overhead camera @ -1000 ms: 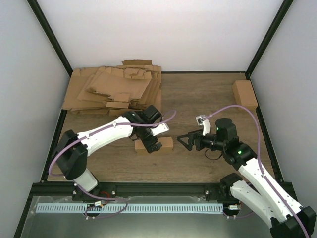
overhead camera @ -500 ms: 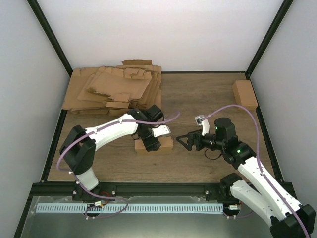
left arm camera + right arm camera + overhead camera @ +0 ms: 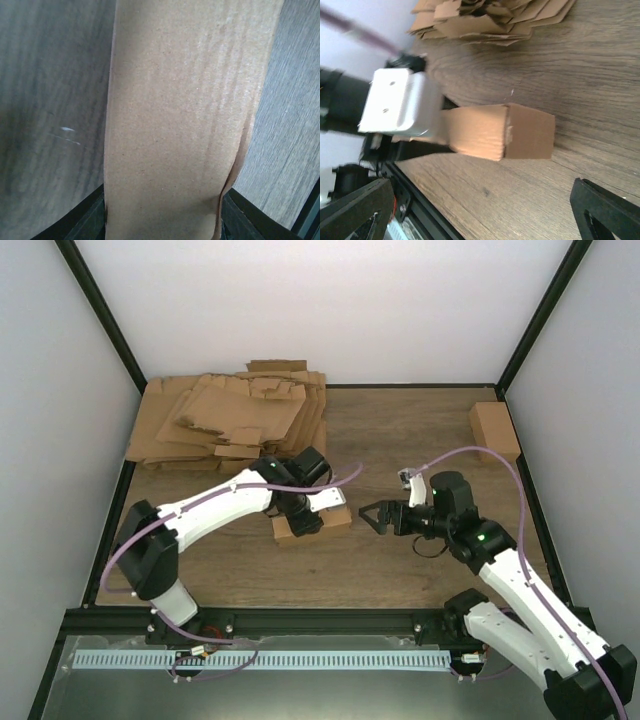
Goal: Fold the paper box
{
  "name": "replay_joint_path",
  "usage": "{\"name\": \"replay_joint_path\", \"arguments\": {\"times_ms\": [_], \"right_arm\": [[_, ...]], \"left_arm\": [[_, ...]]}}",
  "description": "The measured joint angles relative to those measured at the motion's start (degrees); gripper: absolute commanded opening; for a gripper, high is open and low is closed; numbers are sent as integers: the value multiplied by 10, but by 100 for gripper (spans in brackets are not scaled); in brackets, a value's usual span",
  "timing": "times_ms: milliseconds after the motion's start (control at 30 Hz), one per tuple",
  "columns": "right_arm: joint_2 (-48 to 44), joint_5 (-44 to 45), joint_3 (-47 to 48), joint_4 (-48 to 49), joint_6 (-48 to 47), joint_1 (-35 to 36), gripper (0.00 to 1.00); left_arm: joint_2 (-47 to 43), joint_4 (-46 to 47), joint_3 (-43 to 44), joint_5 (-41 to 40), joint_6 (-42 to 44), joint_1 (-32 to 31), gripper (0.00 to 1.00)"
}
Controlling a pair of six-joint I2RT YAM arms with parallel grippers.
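The paper box [image 3: 336, 518] is a small brown folded carton in the middle of the table. My left gripper [image 3: 300, 522] comes down on about its middle, and the carton sits slightly skewed. In the left wrist view the carton [image 3: 185, 115] fills the space between the two black fingers [image 3: 90, 220], which press against its two long sides. My right gripper [image 3: 368, 514] stands open just right of the carton, a small gap away, pointing at its end. The right wrist view shows the carton's closed end face [image 3: 530, 132] ahead, with nothing between the right fingers [image 3: 355, 210].
A heap of flat brown cardboard sheets [image 3: 230, 420] lies at the back left. A second small brown carton [image 3: 494, 430] rests by the right rail at the back. Black frame rails border the table on all sides.
The left jaws have closed in onto the carton's sides. The carton has turned a little, its right end swinging toward the back. The right gripper has shifted slightly farther back, still open.
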Motion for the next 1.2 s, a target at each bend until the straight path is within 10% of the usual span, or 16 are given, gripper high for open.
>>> {"name": "replay_joint_path", "arguments": {"times_ms": [533, 1200], "right_arm": [[76, 35, 242, -128, 360, 0, 97], [52, -99, 111, -22, 682, -9, 96]], "left_arm": [[-218, 209, -136, -87, 38, -37, 41], [-276, 375, -225, -106, 125, -66, 42]]}}
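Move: The box is already pinched in the left hand across its narrow sides. Its middle is roughly 2 cm to the hand's right and 2 cm below it. The open right hand, where the box is being taken, is about 14 cm to the left hand's right, level fore and aft, and some 8 cm higher. The cardboard stack's middle is about 27 cm ahead of the left hand and 16 cm to its left. From the right hand, the box's middle is about 12 cm left, 1 cm ahead and 10 cm below. Still pinching the box across its sides, the left hand lifts it about 11 cm, mostly early, and drifts slightly right while its down-pointing fingers swing some 45 degrees to forward and right. The wide-open right hand loops forward and up roughly 11 cm, sinks back to a net 6 cm rise and edges left, rolling about 65 degrees clockwise seen from behind its fingers. It ends close to the box's free end; contact can't be made out. ##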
